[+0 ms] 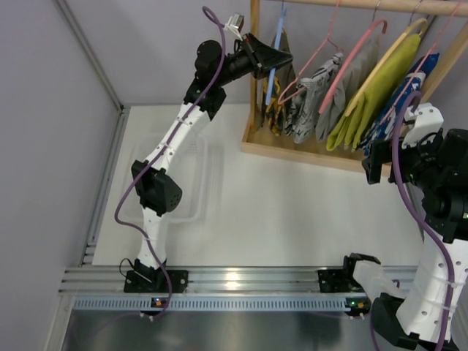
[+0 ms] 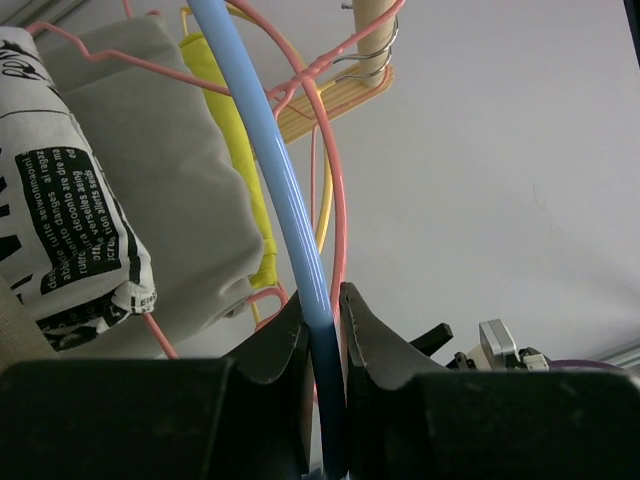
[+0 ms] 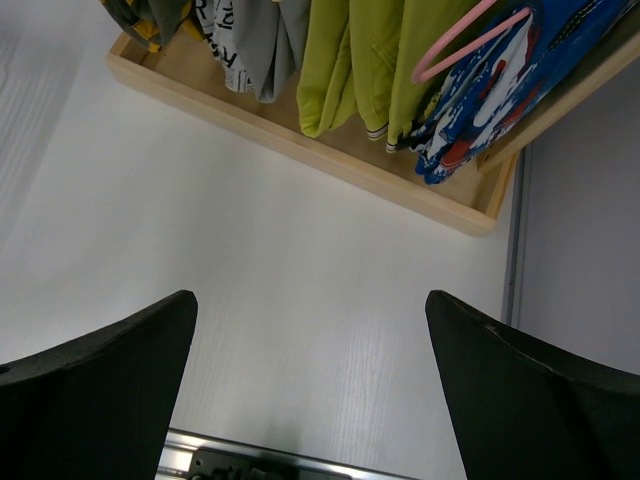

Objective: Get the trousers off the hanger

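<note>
The light blue hanger (image 1: 275,69) hangs at the left end of the wooden rack. Below it are the trousers (image 1: 273,113), dark olive with yellow patches. My left gripper (image 1: 267,60) is raised to the rack and shut on the hanger's blue rod (image 2: 262,135). In the left wrist view the left gripper (image 2: 321,297) has both black fingers pressed against the rod. My right gripper (image 3: 308,296) is open and holds nothing, over bare table in front of the rack's right end. The trousers (image 3: 138,14) show only at the top left corner of the right wrist view.
The wooden rack base (image 1: 307,151) stands at the back. On pink hangers (image 1: 344,55) and others hang a black-and-white printed garment (image 1: 311,102), a grey one (image 1: 352,80), a lime-green one (image 1: 380,88) and a blue patterned one (image 1: 398,102). A clear plastic bin (image 1: 206,157) sits at left.
</note>
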### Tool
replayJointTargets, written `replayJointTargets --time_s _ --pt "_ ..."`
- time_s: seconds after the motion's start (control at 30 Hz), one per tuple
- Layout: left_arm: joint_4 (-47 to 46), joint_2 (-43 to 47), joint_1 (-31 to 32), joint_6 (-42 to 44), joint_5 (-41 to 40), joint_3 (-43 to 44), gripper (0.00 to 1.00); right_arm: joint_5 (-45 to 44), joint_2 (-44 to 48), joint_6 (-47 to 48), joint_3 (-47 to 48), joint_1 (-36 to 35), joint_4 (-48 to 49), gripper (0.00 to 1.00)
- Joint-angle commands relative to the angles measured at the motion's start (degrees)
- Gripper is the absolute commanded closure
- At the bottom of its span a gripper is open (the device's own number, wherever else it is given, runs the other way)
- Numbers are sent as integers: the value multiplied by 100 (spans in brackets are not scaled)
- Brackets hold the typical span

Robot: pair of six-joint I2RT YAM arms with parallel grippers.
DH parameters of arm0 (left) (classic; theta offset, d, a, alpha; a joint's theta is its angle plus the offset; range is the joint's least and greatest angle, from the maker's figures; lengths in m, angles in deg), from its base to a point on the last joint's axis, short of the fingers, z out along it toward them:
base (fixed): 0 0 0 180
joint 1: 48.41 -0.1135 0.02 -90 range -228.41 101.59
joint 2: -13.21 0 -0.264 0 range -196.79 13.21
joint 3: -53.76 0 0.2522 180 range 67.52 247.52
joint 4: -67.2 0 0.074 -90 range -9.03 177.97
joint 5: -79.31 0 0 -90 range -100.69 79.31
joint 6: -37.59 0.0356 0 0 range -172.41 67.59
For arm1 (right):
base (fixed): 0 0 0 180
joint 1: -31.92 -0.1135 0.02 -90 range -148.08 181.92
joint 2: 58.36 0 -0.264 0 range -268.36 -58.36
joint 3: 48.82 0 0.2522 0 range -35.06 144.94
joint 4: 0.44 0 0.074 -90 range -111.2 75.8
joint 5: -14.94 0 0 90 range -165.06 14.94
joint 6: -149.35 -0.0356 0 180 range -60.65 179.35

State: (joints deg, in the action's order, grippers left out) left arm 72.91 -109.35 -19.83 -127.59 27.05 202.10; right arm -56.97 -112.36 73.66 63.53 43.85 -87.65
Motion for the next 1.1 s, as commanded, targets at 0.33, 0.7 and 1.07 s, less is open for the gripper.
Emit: replayJointTargets --time_s 0.33,0.7,1.07 --pt "-1453 461 166 1242 -240 1026 100 187 47 37 64 65 15 1" --pt "-1444 1129 157 1374 -73 552 100 309 -75 134 336 56 50 1" --pt "-1445 2323 183 952 111 -1274 100 958 -295 -252 627 47 480 1"
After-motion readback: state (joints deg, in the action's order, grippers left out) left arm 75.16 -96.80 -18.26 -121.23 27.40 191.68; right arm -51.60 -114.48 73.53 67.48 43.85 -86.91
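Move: The left gripper already grips the near sloping arm of the blue hanger. The rod it hangs from, at its hook, is about 14 cm ahead, 3 cm right and 12 cm up. The camouflage trousers hang some 8 cm ahead, 3 cm right and 14 cm below; the rack's left post is 13 cm ahead, 7 cm left; the patterned trousers are 8 cm ahead, 10 cm right, 14 cm lower. From the right gripper, that rod spot is roughly 38 cm ahead, 31 cm left, 23 cm up. Keep the left fingers shut on the blue hanger and first ease it up barely 1 cm, drifting slightly right while rolling the wrist a little. Then draw it back towards the base more quickly, away from the rod, ending about 6 cm back and 3 cm higher, slightly left. Meanwhile raise the open, empty right gripper about 2 cm, easing it left. ##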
